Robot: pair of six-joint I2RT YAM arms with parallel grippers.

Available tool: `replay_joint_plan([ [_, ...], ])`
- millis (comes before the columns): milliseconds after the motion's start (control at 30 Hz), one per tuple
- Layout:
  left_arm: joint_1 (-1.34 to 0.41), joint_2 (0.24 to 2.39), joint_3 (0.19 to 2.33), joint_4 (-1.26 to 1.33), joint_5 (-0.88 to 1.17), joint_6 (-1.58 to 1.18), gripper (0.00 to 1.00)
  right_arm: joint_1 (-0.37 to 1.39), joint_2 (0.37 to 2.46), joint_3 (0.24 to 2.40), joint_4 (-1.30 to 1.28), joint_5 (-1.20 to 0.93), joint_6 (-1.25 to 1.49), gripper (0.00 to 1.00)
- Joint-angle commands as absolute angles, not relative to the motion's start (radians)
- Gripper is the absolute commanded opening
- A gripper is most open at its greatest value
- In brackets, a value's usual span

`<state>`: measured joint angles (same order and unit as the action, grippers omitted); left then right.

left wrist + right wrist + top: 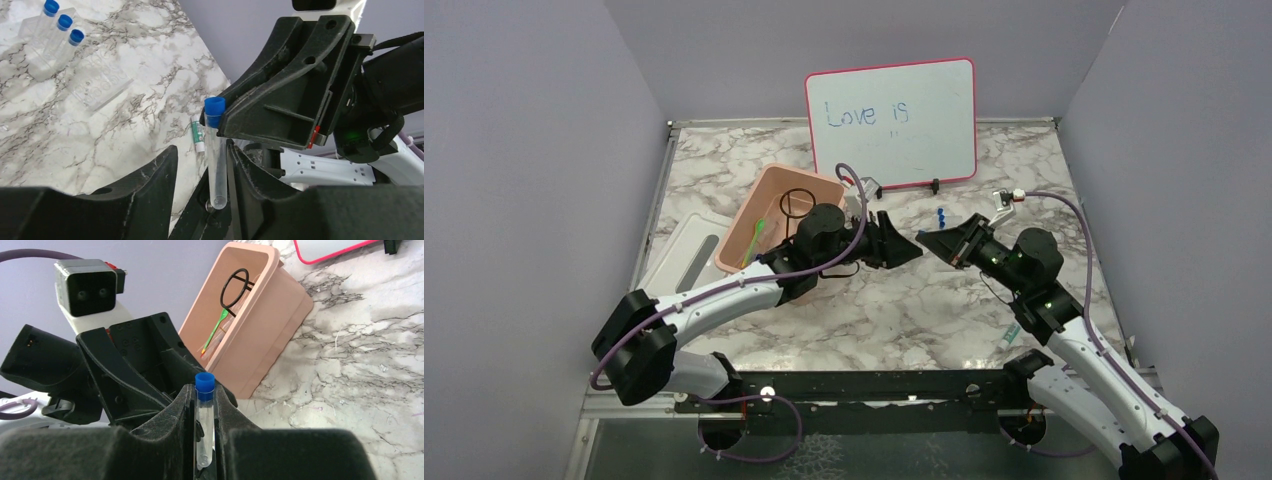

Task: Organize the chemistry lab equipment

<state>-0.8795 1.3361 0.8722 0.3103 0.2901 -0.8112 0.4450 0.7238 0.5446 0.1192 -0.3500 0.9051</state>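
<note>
A clear tube with a blue cap (204,420) stands upright between the fingers of my right gripper (204,390), which is shut on it. In the left wrist view the same tube (216,155) reaches in between the jaws of my left gripper (202,150). It lies against the right finger (250,170), and a gap separates it from the left one. The two grippers meet tip to tip over mid-table (921,243). In the pink tub (774,215) lie the black wire ring stand (235,287) and the green-handled tool (216,330). Three more blue-capped tubes (57,30) stand in a clear holder.
The pink-framed whiteboard (894,120) stands at the back. A white lid (679,255) lies left of the tub. A clear plate (100,80) lies beside the tube holder. A small green-labelled stick (198,135) lies on the marble near the right arm.
</note>
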Motion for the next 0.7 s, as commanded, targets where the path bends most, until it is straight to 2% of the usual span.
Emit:
replay_joint_plan([
  [0, -0.890, 1.332, 0.891, 0.364, 0.372, -0.787, 0.41, 0.443, 0.723, 0.553, 0.165, -0.381, 0.911, 0.10],
  [133, -0.898, 1.318, 0.867, 0.374, 0.416, -0.752, 0.32, 0.442, 0.732, 0.558, 0.158, -0.385, 0.900, 0.10],
  [300, -0.899, 1.296, 0.854, 0.372, 0.432, -0.698, 0.13, 0.442, 0.739, 0.571, 0.142, -0.393, 0.885, 0.12],
  [333, -0.900, 1.291, 0.853, 0.371, 0.433, -0.682, 0.11, 0.443, 0.741, 0.578, 0.128, -0.394, 0.878, 0.14],
  [433, -0.899, 1.269, 0.847, 0.366, 0.442, -0.596, 0.06, 0.443, 0.747, 0.620, 0.050, -0.384, 0.832, 0.32],
  [467, -0.899, 1.260, 0.845, 0.360, 0.446, -0.557, 0.06, 0.443, 0.754, 0.644, 0.011, -0.381, 0.809, 0.36],
  [667, -0.899, 1.206, 0.875, 0.202, 0.426, -0.286, 0.05, 0.443, 0.829, 0.826, -0.293, -0.438, 0.659, 0.42],
])
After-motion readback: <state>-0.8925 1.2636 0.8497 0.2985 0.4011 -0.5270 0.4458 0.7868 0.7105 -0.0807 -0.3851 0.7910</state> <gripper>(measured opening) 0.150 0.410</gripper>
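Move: The capped test tube already stands between the left hand's open fingers, its middle about 2 cm back and 1 cm right of that hand's point, level with it. The right hand still grips the tube near its blue cap, with the middle about 2 cm straight below that hand. From the left hand, the racked tubes stand roughly 24 cm ahead, 9 cm right and the pink bin 22 cm ahead, 27 cm left, both some 20 cm lower. The left fingers close and pinch the tube's body below the blue cap as that hand eases back about 2.5 cm, turning slightly clockwise. The right hand keeps its grip until the left has shut, then opens to free the cap and starts to lift, about 1 cm. Meanwhile the left wrist rolls some 15 degrees, keeping its pinch. ##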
